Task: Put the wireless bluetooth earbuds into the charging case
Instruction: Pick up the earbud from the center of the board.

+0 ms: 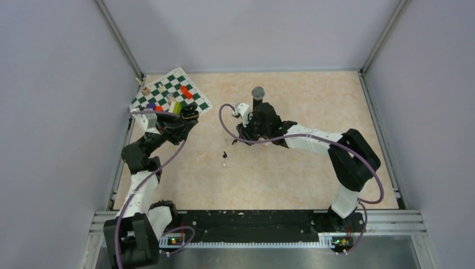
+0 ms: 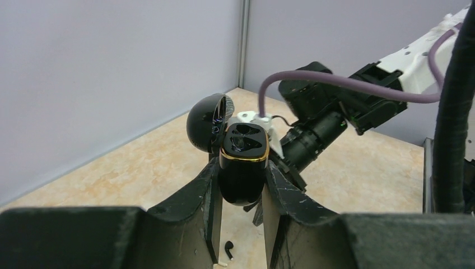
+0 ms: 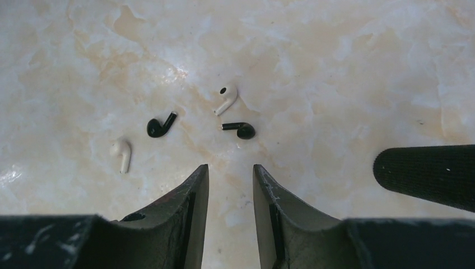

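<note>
My left gripper (image 2: 242,167) is shut on a glossy black charging case (image 2: 242,182) with a gold rim, held off the table with its round lid (image 2: 207,120) swung open. In the top view that gripper (image 1: 189,115) hangs by the chessboard. My right gripper (image 3: 229,168) is open and empty, low over the table. Just ahead of its fingertips lie the earbuds: a white one (image 3: 227,96), a black one (image 3: 240,130), another black one (image 3: 159,126) and another white one (image 3: 121,152). From above they show as small specks (image 1: 225,154).
A green-and-white chessboard (image 1: 197,100) with coloured pieces lies at the back left. A black microphone (image 1: 258,93) stands behind the right wrist, and its dark body (image 3: 425,174) shows at the right. Grey walls enclose the table.
</note>
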You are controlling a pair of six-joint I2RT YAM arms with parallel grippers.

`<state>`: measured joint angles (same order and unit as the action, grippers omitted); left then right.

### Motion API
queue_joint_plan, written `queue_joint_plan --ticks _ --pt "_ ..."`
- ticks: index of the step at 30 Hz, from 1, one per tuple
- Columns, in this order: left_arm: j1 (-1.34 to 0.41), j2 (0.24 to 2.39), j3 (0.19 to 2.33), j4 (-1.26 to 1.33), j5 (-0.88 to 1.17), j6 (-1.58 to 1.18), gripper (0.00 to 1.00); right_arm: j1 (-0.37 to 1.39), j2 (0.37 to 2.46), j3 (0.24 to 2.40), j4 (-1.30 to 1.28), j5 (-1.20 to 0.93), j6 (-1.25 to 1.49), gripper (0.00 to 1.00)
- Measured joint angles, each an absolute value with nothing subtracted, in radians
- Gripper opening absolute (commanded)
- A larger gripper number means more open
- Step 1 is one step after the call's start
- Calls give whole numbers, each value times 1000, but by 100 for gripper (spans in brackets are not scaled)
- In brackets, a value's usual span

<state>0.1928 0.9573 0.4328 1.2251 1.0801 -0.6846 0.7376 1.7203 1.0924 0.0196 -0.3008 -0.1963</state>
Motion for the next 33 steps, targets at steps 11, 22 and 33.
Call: queue_joint_plan --ticks 11,22,33 --pt "194 955 415 1295 1076 -740 0 739 1922 1242 -49 -315 -91 32" --pt "194 955 402 1345 1076 -770 0 744 2039 1342 -110 -313 -41 32" --pt "194 952 398 1377 1076 -788 0 724 2044 1365 -141 -357 11 40"
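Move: The black earbud in the centre lies about 3 cm ahead of the empty right hand, 6 cm to its left and roughly 8 cm below. A white earbud lies 3 cm farther left of that black earbud. The second black earbud is some 3 cm back and 10 cm left of the right hand, and the second white one about 8 cm back and 10 cm left. From the left hand, the centre black earbud is around 9 cm ahead, 16 cm to the right and 30 cm below. Lower the right gripper about 7 cm towards the black earbud in the centre, carrying it some 3 cm left as it sinks, then check the descent just above the table and let it lift by a hair. Tip the wrist roughly 20 degrees so the fingers point more steeply down, and keep them parted without closing. Keep the black charging case in the left gripper's grip. ##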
